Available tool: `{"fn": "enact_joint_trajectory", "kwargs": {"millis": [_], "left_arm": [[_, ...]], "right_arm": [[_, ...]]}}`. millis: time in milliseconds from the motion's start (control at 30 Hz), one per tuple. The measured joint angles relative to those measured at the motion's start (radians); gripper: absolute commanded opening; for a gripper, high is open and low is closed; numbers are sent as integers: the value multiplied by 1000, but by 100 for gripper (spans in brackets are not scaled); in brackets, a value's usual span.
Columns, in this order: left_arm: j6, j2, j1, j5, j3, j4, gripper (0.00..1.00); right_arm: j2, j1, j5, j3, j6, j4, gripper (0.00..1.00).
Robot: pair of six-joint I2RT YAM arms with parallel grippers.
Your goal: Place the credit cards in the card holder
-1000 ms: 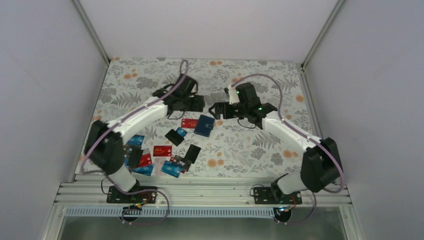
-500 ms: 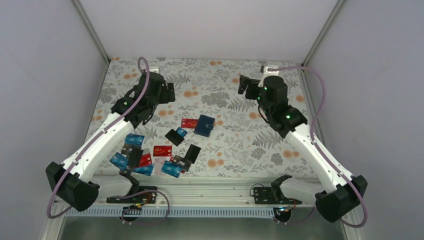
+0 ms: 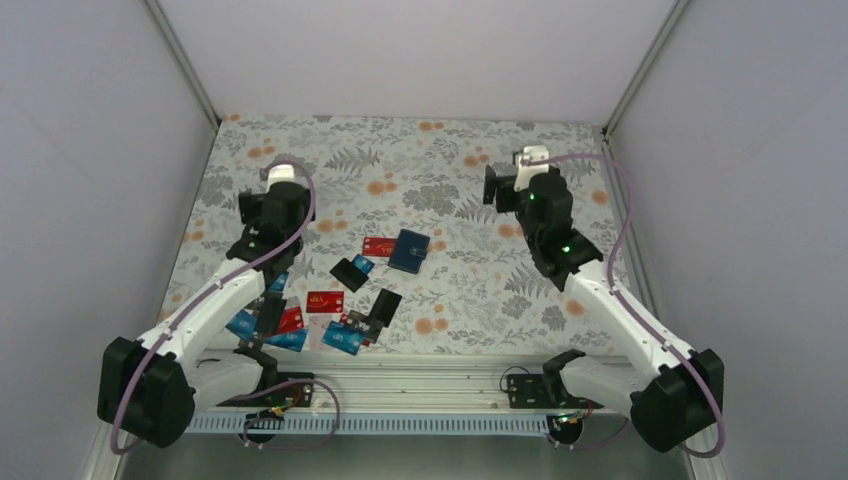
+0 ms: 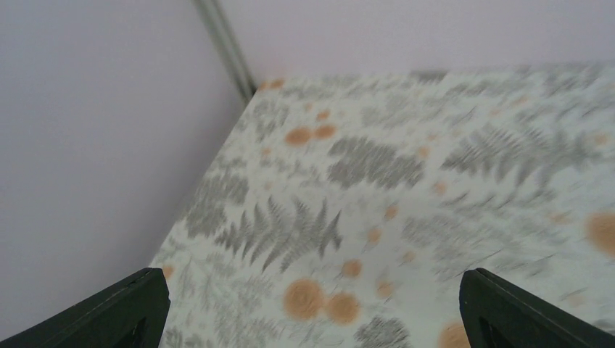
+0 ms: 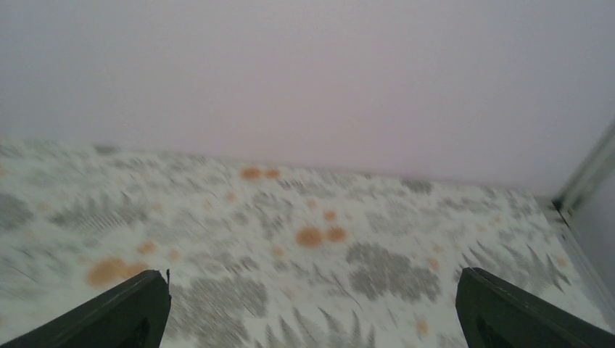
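The card holder (image 3: 408, 251), dark navy, lies flat mid-table with a red credit card (image 3: 378, 246) touching its left side. More credit cards lie nearer: a black one (image 3: 348, 274), a red one (image 3: 325, 301), another black one (image 3: 385, 303), a light blue one (image 3: 341, 338), and several partly hidden under my left arm. My left gripper (image 3: 268, 200) (image 4: 312, 304) hangs raised at the left, open and empty, over bare cloth. My right gripper (image 3: 505, 183) (image 5: 312, 304) hangs raised at the back right, also open and empty. Neither wrist view shows a card or the holder.
A floral cloth (image 3: 470, 290) covers the table. White walls close it in at the back and both sides, with metal corner posts (image 4: 225, 43) (image 5: 587, 174). The arm bases sit on the aluminium rail (image 3: 420, 385) along the near edge.
Both arms have drawn away from the card holder at the middle, the left one out to the left, the right one to the back right. Both grippers have opened wide.
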Motion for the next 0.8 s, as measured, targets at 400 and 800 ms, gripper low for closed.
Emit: {"fn": "enact_joint_trajectory", "kwargs": {"millis": [400, 800], "left_arm": [[164, 124, 193, 183, -432, 703, 100], [230, 295, 266, 300, -575, 1199, 99]], "right_arm": [[72, -174, -9, -390, -46, 410, 100], [251, -321, -44, -601, -91, 775, 100]]}}
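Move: Both hands are empty and open, raised over the table, one to either side of the closed card holder. It lies about 28 cm to the left hand's right, some 4 cm nearer the base and roughly 18 cm below. From the right hand it is about 21 cm to the left, some 6 cm back and roughly 26 cm below. Both arms sink quickly through free air towards their resting pose beside the card holder, the right hand dropping about 19 cm while it swings steadily to the right and turns clockwise some 15 degrees. The left hand sinks about 12 cm, shifting a little left at first, then creeps back up slightly as its fingers tip up to nearly level; both grippers stay wide open and touch nothing. ##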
